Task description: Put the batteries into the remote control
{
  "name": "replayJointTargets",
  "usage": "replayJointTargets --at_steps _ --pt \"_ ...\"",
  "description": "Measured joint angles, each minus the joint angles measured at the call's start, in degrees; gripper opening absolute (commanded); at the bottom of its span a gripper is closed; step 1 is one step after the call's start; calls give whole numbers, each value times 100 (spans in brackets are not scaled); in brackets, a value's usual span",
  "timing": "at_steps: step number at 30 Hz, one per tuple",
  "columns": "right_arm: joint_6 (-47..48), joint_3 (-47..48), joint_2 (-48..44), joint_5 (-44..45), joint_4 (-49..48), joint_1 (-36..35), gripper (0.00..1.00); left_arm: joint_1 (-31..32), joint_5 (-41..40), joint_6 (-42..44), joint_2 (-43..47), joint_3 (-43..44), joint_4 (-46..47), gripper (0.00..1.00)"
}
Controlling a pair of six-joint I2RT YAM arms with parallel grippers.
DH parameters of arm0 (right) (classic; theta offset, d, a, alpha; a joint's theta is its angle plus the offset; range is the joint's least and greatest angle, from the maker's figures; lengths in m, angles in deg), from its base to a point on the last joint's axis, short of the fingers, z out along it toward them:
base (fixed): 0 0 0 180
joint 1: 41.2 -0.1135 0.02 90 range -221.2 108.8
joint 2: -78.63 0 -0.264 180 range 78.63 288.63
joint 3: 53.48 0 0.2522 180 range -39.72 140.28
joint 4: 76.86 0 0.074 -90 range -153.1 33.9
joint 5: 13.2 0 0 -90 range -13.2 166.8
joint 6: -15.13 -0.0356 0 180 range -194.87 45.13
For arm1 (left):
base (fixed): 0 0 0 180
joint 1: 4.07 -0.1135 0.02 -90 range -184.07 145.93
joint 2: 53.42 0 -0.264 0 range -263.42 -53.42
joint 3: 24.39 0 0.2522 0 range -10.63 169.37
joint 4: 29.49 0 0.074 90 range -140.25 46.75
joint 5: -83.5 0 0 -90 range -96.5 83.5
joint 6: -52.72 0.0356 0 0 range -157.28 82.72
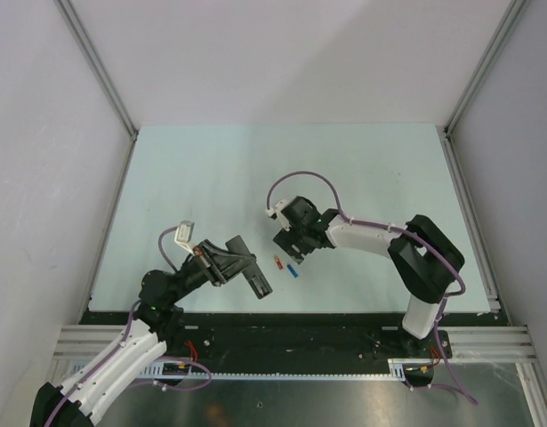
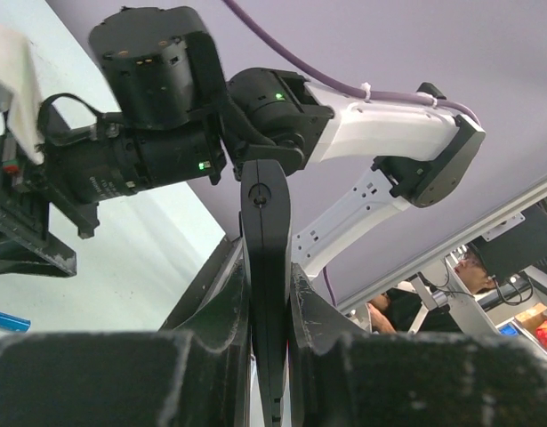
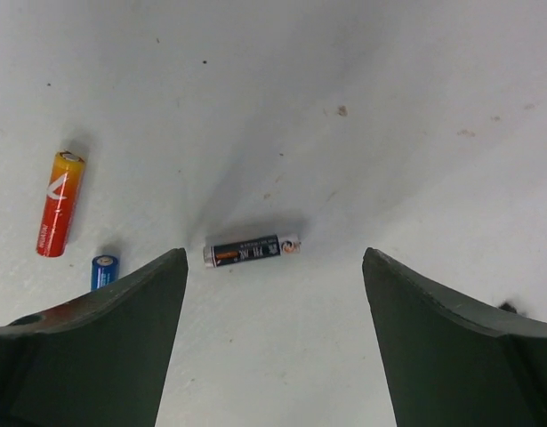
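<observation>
My left gripper (image 1: pixel 235 257) is shut on the remote control (image 1: pixel 259 282), a slim black bar held edge-on between its jaws (image 2: pixel 265 231) and lifted above the table. The right gripper (image 3: pixel 273 256) hangs open over the table. A dark battery (image 3: pixel 252 250) lies flat between its fingertips, touching neither. To the left of that lie a red-orange battery (image 3: pixel 60 203) and a blue battery (image 3: pixel 104 269). From above, the red-orange battery (image 1: pixel 277 261) and the blue battery (image 1: pixel 293 269) lie just below the right gripper (image 1: pixel 289 244). The dark one is hidden under it.
The pale table (image 1: pixel 202 178) is walled by white panels on the left, right and back. A black rail (image 1: pixel 300 334) with the arm bases runs along the near edge. The right arm (image 2: pixel 362 133) rises close to the right of the held remote.
</observation>
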Motion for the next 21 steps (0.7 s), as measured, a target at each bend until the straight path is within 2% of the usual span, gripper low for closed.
replayJointTargets --at_steps 3,6,8,12,17,21 --pt "-428 -90 -286 197 -7 0 86 0 -4 0 17 0 -15 0" --pt "-1174 -92 -693 588 -81 -11 81 0 -57 -2 83 0 -42 0" --pt "-1930 -90 -907 942 -114 -9 77 4 -103 -2 114 0 -39 0" --pt "-3899 -81 -975 1515 179 57 58 7 -197 -2 107 0 -59 0" --pt "-5960 -81 -922 1888 868 85 52 7 -286 -4 61 0 -90 0" --pt "-6802 11 -708 1939 1137 55 46 7 -363 -4 28 0 -122 0"
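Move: Almost right under the right fingertips, some 2 cm down and perhaps 1 cm to the left, the black battery lies free, lengthwise between the open fingers. The red battery is about 8 cm to the right hand's left and 4 cm back; the blue one is about 4 cm left and 7 cm back. From the left hand, which holds the remote up, the black battery is roughly 15 cm ahead, 14 cm right and 22 cm below. Lifting about 6 cm clear of the black battery, the right hand twists clockwise by some 65 degrees, bringing its finger gap round from along the battery to across it. Still turning, it shifts about 3 cm right and sinks back a couple of centimetres, its fingers narrowing to about half open, touching nothing. ##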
